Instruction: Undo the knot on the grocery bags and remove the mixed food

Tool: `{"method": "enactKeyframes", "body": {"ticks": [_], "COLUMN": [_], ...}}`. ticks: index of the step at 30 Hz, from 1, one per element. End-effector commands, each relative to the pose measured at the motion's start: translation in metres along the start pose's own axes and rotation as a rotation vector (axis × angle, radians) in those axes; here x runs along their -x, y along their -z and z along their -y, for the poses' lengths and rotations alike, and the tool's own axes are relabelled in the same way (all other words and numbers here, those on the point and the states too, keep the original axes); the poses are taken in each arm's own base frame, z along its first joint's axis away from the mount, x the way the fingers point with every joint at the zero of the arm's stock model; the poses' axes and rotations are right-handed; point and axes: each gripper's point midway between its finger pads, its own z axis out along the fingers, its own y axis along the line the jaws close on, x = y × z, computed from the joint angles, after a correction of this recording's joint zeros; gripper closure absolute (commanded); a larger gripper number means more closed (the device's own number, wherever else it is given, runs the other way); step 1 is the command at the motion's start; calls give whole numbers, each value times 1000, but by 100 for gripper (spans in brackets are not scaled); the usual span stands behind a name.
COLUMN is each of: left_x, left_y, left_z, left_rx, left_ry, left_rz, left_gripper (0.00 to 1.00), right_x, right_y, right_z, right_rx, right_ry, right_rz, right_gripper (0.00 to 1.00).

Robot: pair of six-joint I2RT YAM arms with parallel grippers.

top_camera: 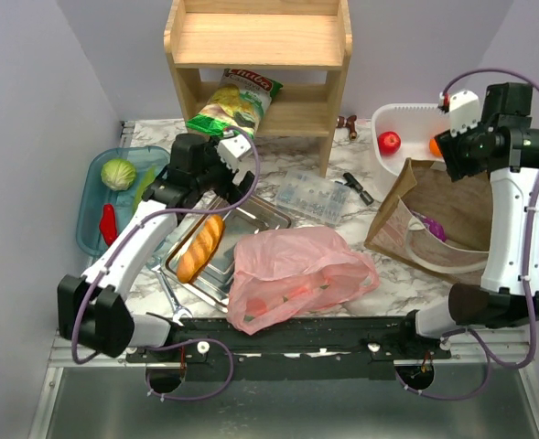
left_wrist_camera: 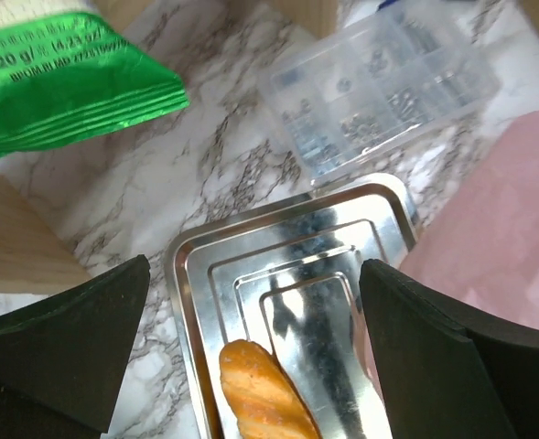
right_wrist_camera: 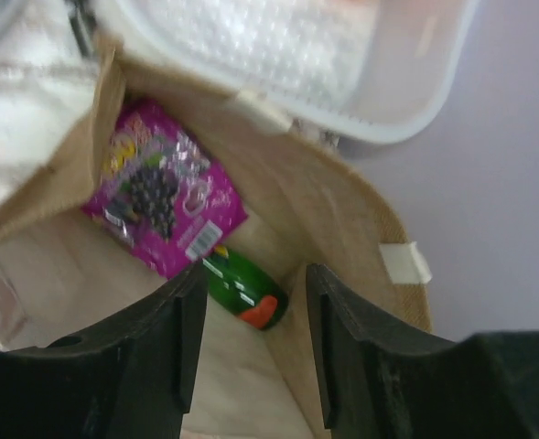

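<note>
The pink grocery bag lies slumped on the marble table, with reddish shapes showing through it; I cannot make out its knot. My left gripper hangs wide open and empty over the far end of the steel tray, above the bread loaf. My right gripper is open with nothing between its fingers, high over a brown paper bag that holds a purple snack packet and a green bottle. A crisp packet leans on the wooden shelf.
A blue bin at the left holds a cabbage and a red pepper. A white basin holds a red fruit and an orange. A clear parts box and a black tool lie mid-table.
</note>
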Motion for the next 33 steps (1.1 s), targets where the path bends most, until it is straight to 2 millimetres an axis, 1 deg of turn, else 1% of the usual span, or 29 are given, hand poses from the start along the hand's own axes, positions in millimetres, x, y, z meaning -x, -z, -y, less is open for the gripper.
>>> {"method": "enactKeyframes", "body": {"ticks": [1, 2, 3, 4, 5, 6, 7, 8, 9, 12, 14, 18, 19, 20, 24, 26, 28, 29, 31, 33], "left_x": [33, 37, 40, 45, 48, 52, 56, 58, 60, 62, 60, 55, 55, 55, 57, 59, 61, 63, 66, 65], "left_y": [31, 35, 38, 40, 41, 42, 44, 44, 45, 49, 52, 52, 52, 52, 50, 49, 48, 48, 50, 51], "left_z": [36, 41, 45, 48, 49, 49, 49, 49, 48, 48, 47, 47, 47, 46, 48, 49, 48, 49, 48, 47], "left_rx": [-135, -157, -172, -184, -189, -193, -192, -192, -192, -180, -166, -157, -157, -157, -177, -187, -195, -201, -199, -192], "left_ry": [-38, -36, -34, -24, -9, 6, 17, 31, 40, 46, 42, 36, 36, 36, 32, 33, 36, 32, 26, 22], "left_rz": [153, 172, 188, 202, 211, 217, 220, 218, 215, 215, 218, 206, 205, 204, 206, 203, 199, 196, 193, 193], "left_gripper": [2, 2, 1, 2, 2, 1, 1, 1, 2, 2, 2, 2, 2, 2, 1, 2, 1, 1, 2, 1], "right_x": [-65, -83, -104, -119, -133, -144, -151, -158, -163, -179, -189, -216, -220, -221, -217, -210, -201, -193, -170, -138], "right_y": [7, -1, -9, -17, -24, -32, -40, -51, -60, -85, -96, -115, -122, -127, -147, -153, -155, -151, -134, -110], "right_z": [-10, -19, -30, -40, -52, -61, -66, -66, -63, -54, -49, -48, -49, -49, -60, -67, -72, -70, -68, -59], "right_rx": [15, 45, 91, 134, 186, 227, 242, 232, 206, 139, 124, 189, 212, 230, 354, 401, 434, 446, 478, 476], "right_ry": [164, 188, 214, 237, 245, 247, 243, 245, 259, 322, 357, 356, 348, 331, 283, 288, 286, 279, 259, 248], "right_rz": [-195, -252, -313, -353, -390, -419, -440, -461, -476, -506, -514, -518, -497, -472, -332, -266, -208, -173, -90, 10], "right_gripper": [47, 45, 38, 30, 20, 15, 11, 7, 1, 0, 0, 0, 0, 0, 0, 0, 1, 2, 2, 3]}}
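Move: The purple grape pack lies in the burlap bag, roughly 31 cm below the right hand and some 3 cm to its right, about level with it fore and aft. The green pack is beside it, some 8 cm back from the right hand and 10 cm to its right. In the white tub beyond, the orange lies about 22 cm ahead and 6 cm right. From the left hand the grape pack is about 55 cm right, 6 cm back and 19 cm lower. Down some 24 cm into the mouth of the burlap bag goes the right hand, first drawing back, then sliding right, and finally easing forward and left, towards the grape pack. Its fingers spread from half open to fully open while the wrist tips down and turns counter-clockwise, each about 20 degrees. The empty left hand backs off and rises about 5 cm early on, still open, then stays. ##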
